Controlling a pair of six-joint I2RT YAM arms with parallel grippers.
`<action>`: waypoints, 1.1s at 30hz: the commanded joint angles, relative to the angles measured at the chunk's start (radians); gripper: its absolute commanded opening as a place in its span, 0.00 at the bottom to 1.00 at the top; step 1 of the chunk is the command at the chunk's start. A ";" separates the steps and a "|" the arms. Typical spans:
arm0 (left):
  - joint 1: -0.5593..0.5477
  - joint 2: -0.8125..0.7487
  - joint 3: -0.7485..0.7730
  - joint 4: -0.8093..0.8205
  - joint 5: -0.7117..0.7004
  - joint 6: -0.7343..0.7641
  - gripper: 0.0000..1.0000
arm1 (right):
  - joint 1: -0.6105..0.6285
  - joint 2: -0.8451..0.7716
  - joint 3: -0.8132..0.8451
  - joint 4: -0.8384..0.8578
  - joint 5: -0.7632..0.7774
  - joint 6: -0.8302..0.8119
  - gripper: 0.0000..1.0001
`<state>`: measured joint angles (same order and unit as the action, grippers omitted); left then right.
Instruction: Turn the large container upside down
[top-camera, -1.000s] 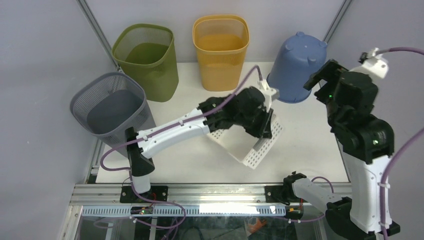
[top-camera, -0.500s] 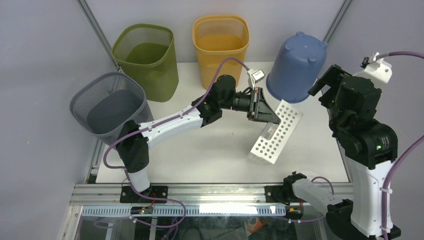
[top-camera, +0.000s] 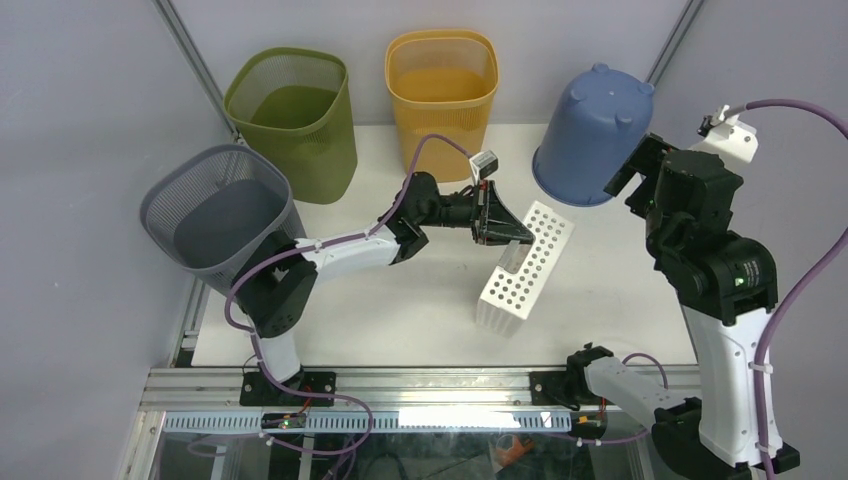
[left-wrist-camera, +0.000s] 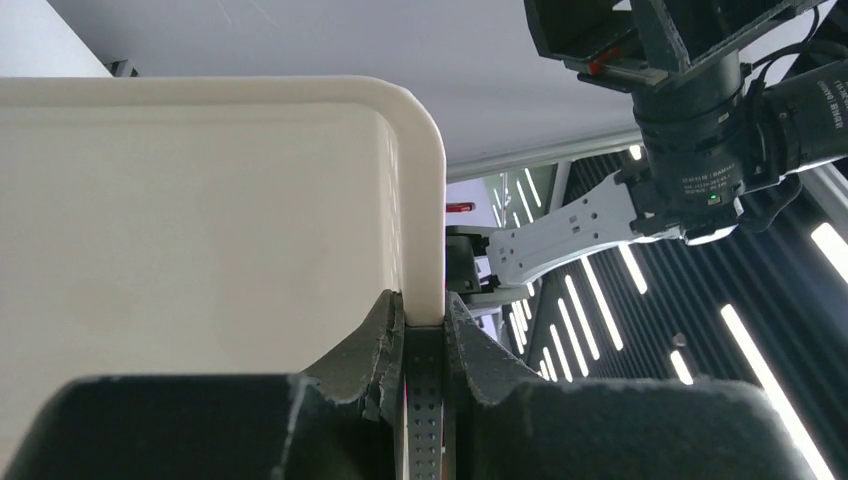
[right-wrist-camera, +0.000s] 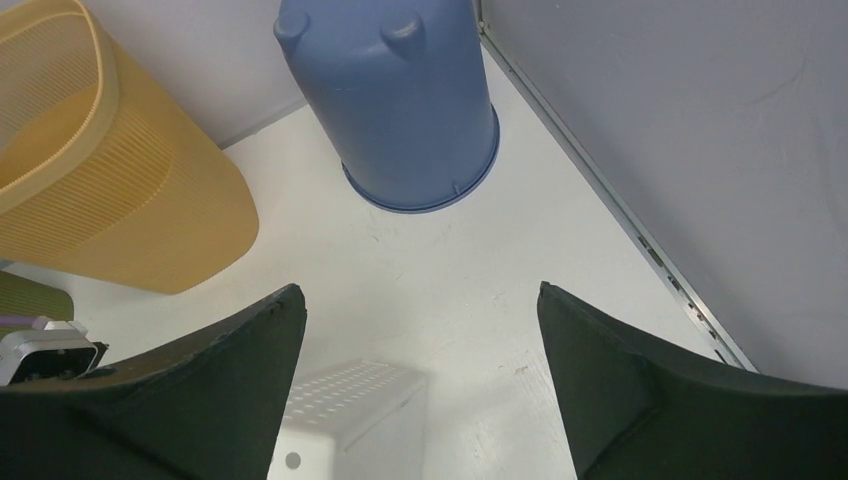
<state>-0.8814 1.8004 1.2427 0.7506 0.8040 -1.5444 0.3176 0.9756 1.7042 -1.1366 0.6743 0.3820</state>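
The white perforated container (top-camera: 522, 272) stands tilted on one end on the table, its holed side facing up and right. My left gripper (top-camera: 512, 236) is shut on its upper rim. In the left wrist view the fingers (left-wrist-camera: 424, 305) pinch the thin white wall (left-wrist-camera: 200, 200) between them. My right gripper (top-camera: 628, 172) is open and empty, raised beside the blue bucket and apart from the container. In the right wrist view (right-wrist-camera: 420, 292) the container's top (right-wrist-camera: 350, 405) shows low between the spread fingers.
An upturned blue bucket (top-camera: 592, 135) stands at the back right, close to my right gripper. A yellow basket (top-camera: 443, 85), a green mesh basket (top-camera: 292, 115) and a grey mesh basket (top-camera: 222, 215) stand along the back and left.
My left wrist has rolled and stretched out, swinging the container from lying low to standing on end, slightly left. My right arm has shifted only a little.
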 joint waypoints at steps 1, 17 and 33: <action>0.011 0.009 -0.022 0.191 0.012 -0.100 0.00 | -0.005 0.012 -0.010 0.028 -0.032 -0.014 0.90; 0.161 0.020 -0.183 0.214 0.060 -0.082 0.00 | -0.061 0.026 -0.266 0.139 -0.870 0.049 0.92; 0.285 0.023 -0.134 -0.133 0.149 0.154 0.00 | -0.063 0.034 -0.267 0.129 -0.998 0.028 0.92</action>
<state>-0.6254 1.8053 1.1130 0.8085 0.8715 -1.6016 0.2611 1.0111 1.4227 -1.0431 -0.2771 0.4267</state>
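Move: The white basket hangs on end from the left fingers, its middle about 2 cm back, 2 cm right and 13 cm below them. From the right hand, the basket's middle is roughly 14 cm left, 6 cm back and 22 cm lower, while the blue container stands some 25 cm ahead, 2 cm left and 26 cm below. The yellow container is about 32 cm ahead of the left hand, 16 cm left and 18 cm lower. Still pinching the white basket by its handle end, the left hand carries it forward and left, some 12 cm in all, sinking a little and turning slightly counter-clockwise. The empty right hand sweeps about 16 cm left and 10 cm down towards the basket's underside, swinging roughly 45 degrees counter-clockwise with its fingers wide open; it comes close, with no clear touch. ##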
